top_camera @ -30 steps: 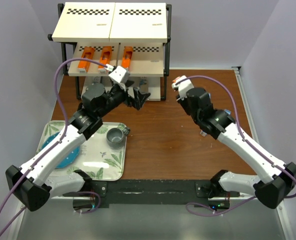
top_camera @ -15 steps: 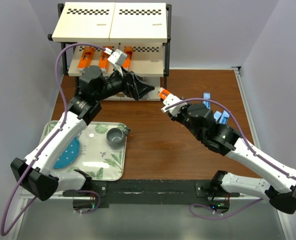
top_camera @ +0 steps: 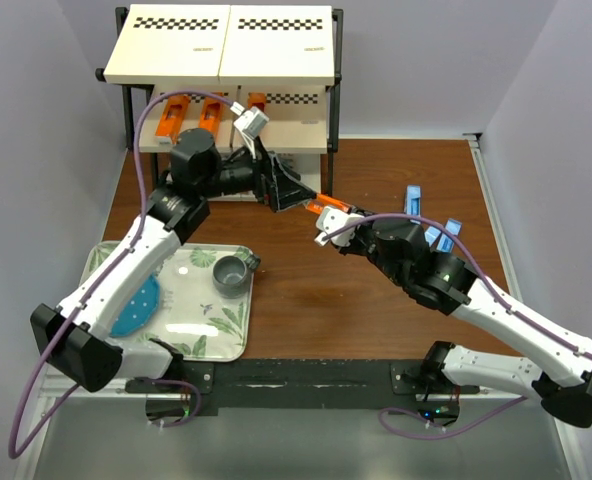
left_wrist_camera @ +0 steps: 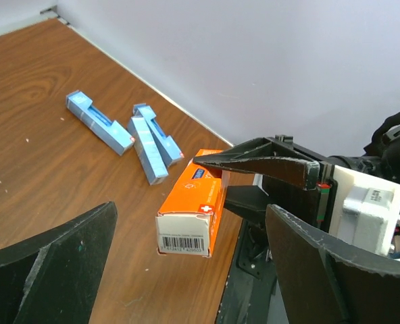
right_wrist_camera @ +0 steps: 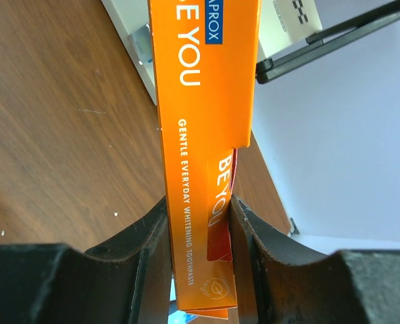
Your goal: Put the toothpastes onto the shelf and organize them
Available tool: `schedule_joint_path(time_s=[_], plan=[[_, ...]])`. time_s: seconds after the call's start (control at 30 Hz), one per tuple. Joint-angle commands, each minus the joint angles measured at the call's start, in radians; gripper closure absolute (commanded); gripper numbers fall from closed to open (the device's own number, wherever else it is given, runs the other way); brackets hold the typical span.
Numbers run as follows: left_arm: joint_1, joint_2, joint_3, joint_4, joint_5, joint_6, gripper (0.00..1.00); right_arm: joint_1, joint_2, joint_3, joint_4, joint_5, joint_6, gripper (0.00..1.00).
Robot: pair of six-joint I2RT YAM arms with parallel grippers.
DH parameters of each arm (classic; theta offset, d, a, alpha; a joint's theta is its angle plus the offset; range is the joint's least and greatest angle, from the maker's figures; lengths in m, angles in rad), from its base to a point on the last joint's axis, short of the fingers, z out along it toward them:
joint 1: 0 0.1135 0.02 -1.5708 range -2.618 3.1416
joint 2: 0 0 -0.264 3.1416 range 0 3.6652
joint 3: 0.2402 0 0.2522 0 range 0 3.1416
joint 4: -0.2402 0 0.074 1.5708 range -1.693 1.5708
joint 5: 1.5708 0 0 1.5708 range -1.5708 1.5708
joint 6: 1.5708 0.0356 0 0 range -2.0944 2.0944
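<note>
My right gripper is shut on an orange toothpaste box and holds it above the table in front of the shelf. In the right wrist view the box is pinched between both fingers. My left gripper is open and faces the box's barcode end, which sits ahead of the gap between its fingers, untouched. Three orange toothpastes lie on the shelf's middle tier. Light blue toothpastes lie loose on the table at right.
A leaf-patterned tray sits at the near left with a blue plate and a grey cup on it. The shelf stands against the back wall. White walls close in on both sides.
My right arm has swung left and slightly up with the orange box toward the table's middle. My left gripper has turned right to face the box, still open.
</note>
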Motion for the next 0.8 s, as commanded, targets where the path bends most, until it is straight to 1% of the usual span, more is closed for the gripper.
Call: schedule_joint_path(time_s=[0.0, 0.17, 0.27, 0.37, 0.53, 0.57, 0.63, 0.67, 0.73, 0.77], plan=[[-0.048, 0.039, 0.058, -0.064, 0.028, 0.051, 0.04, 0.014, -0.025, 0.051, 0.033, -0.011, -0.056, 0.65], [-0.082, 0.095, 0.117, -0.177, -0.032, 0.101, 0.06, 0.022, -0.021, 0.059, 0.026, 0.000, -0.066, 0.65], [-0.091, 0.105, 0.124, -0.193, -0.052, 0.113, 0.10, 0.026, -0.024, 0.054, 0.031, 0.006, -0.069, 0.65], [-0.096, 0.115, 0.123, -0.190, -0.040, 0.111, 0.17, 0.031, -0.025, 0.053, 0.033, 0.009, -0.070, 0.65], [-0.108, 0.125, 0.121, -0.179, -0.026, 0.107, 0.34, 0.035, -0.021, 0.054, 0.034, 0.015, -0.070, 0.65], [-0.108, 0.127, 0.120, -0.176, -0.024, 0.105, 0.40, 0.035, -0.019, 0.054, 0.036, 0.017, -0.072, 0.65], [-0.108, 0.125, 0.115, -0.168, -0.023, 0.102, 0.45, 0.037, -0.018, 0.053, 0.036, 0.018, -0.073, 0.64], [-0.108, 0.124, 0.114, -0.165, -0.023, 0.102, 0.51, 0.035, -0.018, 0.053, 0.036, 0.021, -0.076, 0.64], [-0.109, 0.121, 0.107, -0.149, -0.018, 0.098, 0.56, 0.037, -0.015, 0.048, 0.036, 0.023, -0.078, 0.62], [-0.108, 0.119, 0.098, -0.142, -0.014, 0.096, 0.62, 0.037, -0.014, 0.045, 0.040, 0.026, -0.079, 0.61]])
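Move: The orange toothpaste in the right gripper slants up leftward; its middle is about 7 cm right of the left hand, 1 cm back and 6 cm below. From the right hand, it lies some 3 cm left, level fore and aft, 2 cm above. From the left hand, the nearest shelved orange toothpaste is roughly 22 cm ahead, 9 cm left and 18 cm lower; the near-left loose blue toothpaste is 8 cm ahead, 27 cm right, 30 cm lower. The orange toothpaste's free left end is taken between the left fingers: the open left hand sinks about 5 cm while moving some 4 cm to the right onto the box, tipping slightly, then nearly halts and closes to about half open, pads on the box's two sides. The right hand stays almost in place and keeps its grip farther along. ##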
